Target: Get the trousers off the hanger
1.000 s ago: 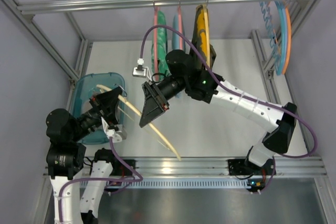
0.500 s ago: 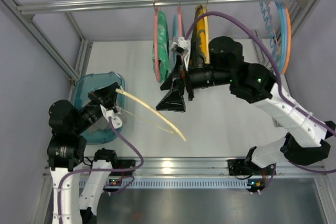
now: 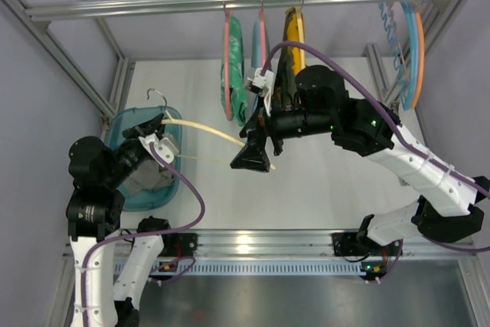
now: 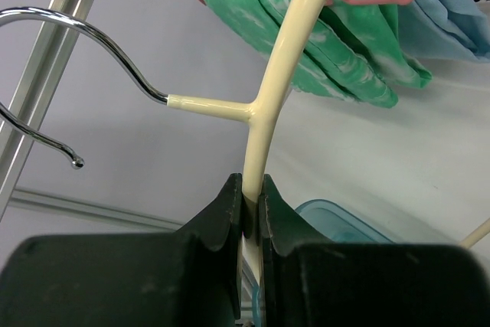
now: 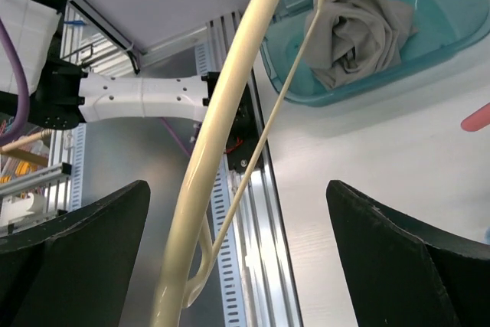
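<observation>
The cream hanger (image 3: 207, 131) is bare and lies almost level above the table, its metal hook (image 3: 157, 97) over the bin. My left gripper (image 3: 158, 138) is shut on the hanger (image 4: 264, 112) just below its hook (image 4: 92, 36); the jaws (image 4: 253, 193) pinch the thick bar. My right gripper (image 3: 253, 161) is open wide at the hanger's far end. Both the thick bar (image 5: 222, 112) and the thin bar run between its spread fingers (image 5: 241, 258), touching neither. The grey trousers (image 5: 356, 24) lie crumpled in the teal bin (image 5: 452, 36), free of the hanger, and show as grey cloth (image 3: 149, 179) under my left wrist.
The teal bin (image 3: 122, 124) sits at the table's left. A green garment (image 3: 236, 74) on a pink hanger and a yellow-and-black garment (image 3: 293, 44) hang from the rail (image 3: 230, 1) behind my right arm. Orange and blue hangers (image 3: 412, 44) hang at far right.
My right gripper has opened wide and swung right to the hanger's far end. My left arm has raised the hanger from slanting down-right to nearly level.
</observation>
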`<state>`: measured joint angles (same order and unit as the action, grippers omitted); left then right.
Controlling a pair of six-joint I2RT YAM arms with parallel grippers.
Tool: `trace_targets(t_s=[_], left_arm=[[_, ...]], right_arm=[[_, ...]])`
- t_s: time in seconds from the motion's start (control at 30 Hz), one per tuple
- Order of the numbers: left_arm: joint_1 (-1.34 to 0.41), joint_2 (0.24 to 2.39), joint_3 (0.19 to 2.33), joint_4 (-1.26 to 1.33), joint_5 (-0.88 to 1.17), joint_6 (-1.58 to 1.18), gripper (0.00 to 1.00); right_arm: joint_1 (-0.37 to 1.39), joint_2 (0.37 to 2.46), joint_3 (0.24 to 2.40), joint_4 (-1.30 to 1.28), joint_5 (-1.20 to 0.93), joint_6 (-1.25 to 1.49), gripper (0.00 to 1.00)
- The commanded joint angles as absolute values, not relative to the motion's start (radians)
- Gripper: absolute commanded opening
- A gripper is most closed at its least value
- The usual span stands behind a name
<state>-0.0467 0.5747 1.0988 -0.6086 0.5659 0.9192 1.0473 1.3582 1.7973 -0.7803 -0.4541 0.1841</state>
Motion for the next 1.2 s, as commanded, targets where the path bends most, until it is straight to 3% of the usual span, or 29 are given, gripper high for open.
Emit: trace_targets(t_s=[0.0, 0.07, 0.17, 0.2, 0.23, 0.27, 0.33, 0.37, 0.53, 0.57, 0.6, 0.67, 0.73, 0.83, 0.87, 1.03, 1.1, 1.17], left_arm=[[-0.043, 0.574, 1.146, -0.571, 0.548, 0.897, 0.00], [-0.043, 0.566, 1.143, -0.571, 0.543, 0.908, 0.00], [-0.043, 0.549, 1.134, -0.569, 0.554, 0.942, 0.00], [-0.043, 0.543, 1.129, -0.569, 0.554, 0.948, 0.00], [-0.043, 0.538, 1.129, -0.569, 0.552, 0.951, 0.00], [-0.043, 0.540, 1.129, -0.569, 0.551, 0.948, 0.00], [-0.043, 0.538, 1.127, -0.569, 0.551, 0.945, 0.00], [-0.043, 0.535, 1.129, -0.571, 0.557, 0.943, 0.00], [-0.043, 0.549, 1.157, -0.571, 0.609, 0.881, 0.03], [-0.043, 0.563, 1.176, -0.569, 0.617, 0.859, 0.09], [-0.043, 0.568, 1.187, -0.571, 0.629, 0.817, 0.26], [-0.043, 0.584, 1.222, -0.569, 0.667, 0.769, 0.45], [-0.043, 0.597, 1.249, -0.571, 0.708, 0.691, 0.60], [-0.043, 0.635, 1.314, -0.569, 0.742, 0.568, 0.73], [-0.043, 0.658, 1.351, -0.568, 0.759, 0.530, 0.81], [-0.043, 0.675, 1.391, -0.411, 0.755, 0.197, 0.89], [-0.043, 0.676, 1.399, -0.313, 0.733, 0.046, 0.98], [-0.043, 0.689, 1.420, -0.263, 0.688, -0.049, 0.98]], right_arm=[[1.075, 1.377, 1.805, -0.782, -0.414, 0.202, 0.99], [1.075, 1.387, 1.819, -0.775, -0.426, 0.213, 0.98], [1.077, 1.399, 1.830, -0.773, -0.443, 0.226, 0.78], [1.077, 1.405, 1.832, -0.776, -0.448, 0.227, 0.61], [1.075, 1.407, 1.836, -0.775, -0.451, 0.224, 0.50], [1.077, 1.407, 1.841, -0.775, -0.448, 0.221, 0.27], [1.075, 1.411, 1.847, -0.782, -0.433, 0.213, 0.14], [1.075, 1.411, 1.853, -0.785, -0.434, 0.200, 0.00], [1.068, 1.397, 1.865, -0.773, -0.491, 0.167, 0.00], [1.062, 1.391, 1.865, -0.772, -0.498, 0.163, 0.00], [1.042, 1.388, 1.865, -0.770, -0.508, 0.164, 0.00], [1.010, 1.382, 1.858, -0.755, -0.515, 0.195, 0.00], [0.939, 1.367, 1.839, -0.724, -0.567, 0.245, 0.00], [0.865, 1.338, 1.827, -0.700, -0.617, 0.262, 0.00], [0.858, 1.322, 1.822, -0.689, -0.621, 0.253, 0.00], [0.781, 1.261, 1.804, -0.658, -0.680, 0.256, 0.00], [0.743, 1.226, 1.801, -0.663, -0.687, 0.252, 0.00], [0.707, 1.177, 1.786, -0.658, -0.698, 0.253, 0.00]])
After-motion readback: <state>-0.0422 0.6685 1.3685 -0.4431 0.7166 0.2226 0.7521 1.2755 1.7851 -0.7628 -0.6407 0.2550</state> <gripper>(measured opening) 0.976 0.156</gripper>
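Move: The hanger's free shoulder, already between my open right fingers, crosses about 2 cm below and 1 cm back of their centre. My left hand still grips the hanger near its neck; from there that free shoulder lies some 16 cm right and 6 cm back, about level, the hook about 5 cm ahead, and the grey trousers in the tub 11 cm left, 5 cm back and well below. From my right hand the green trousers hang about 17 cm ahead and 3 cm left. I hand the hanger across: my right hand eases about 2 cm down and slightly left, then pinches the free shoulder. Only then do I open my left fingers wide and lift that hand about 11 cm, backing and shifting right a little, rolling some 30 degrees left side down. Keeping its pinch, my right hand carries the hanger forward and right, rising a little. ##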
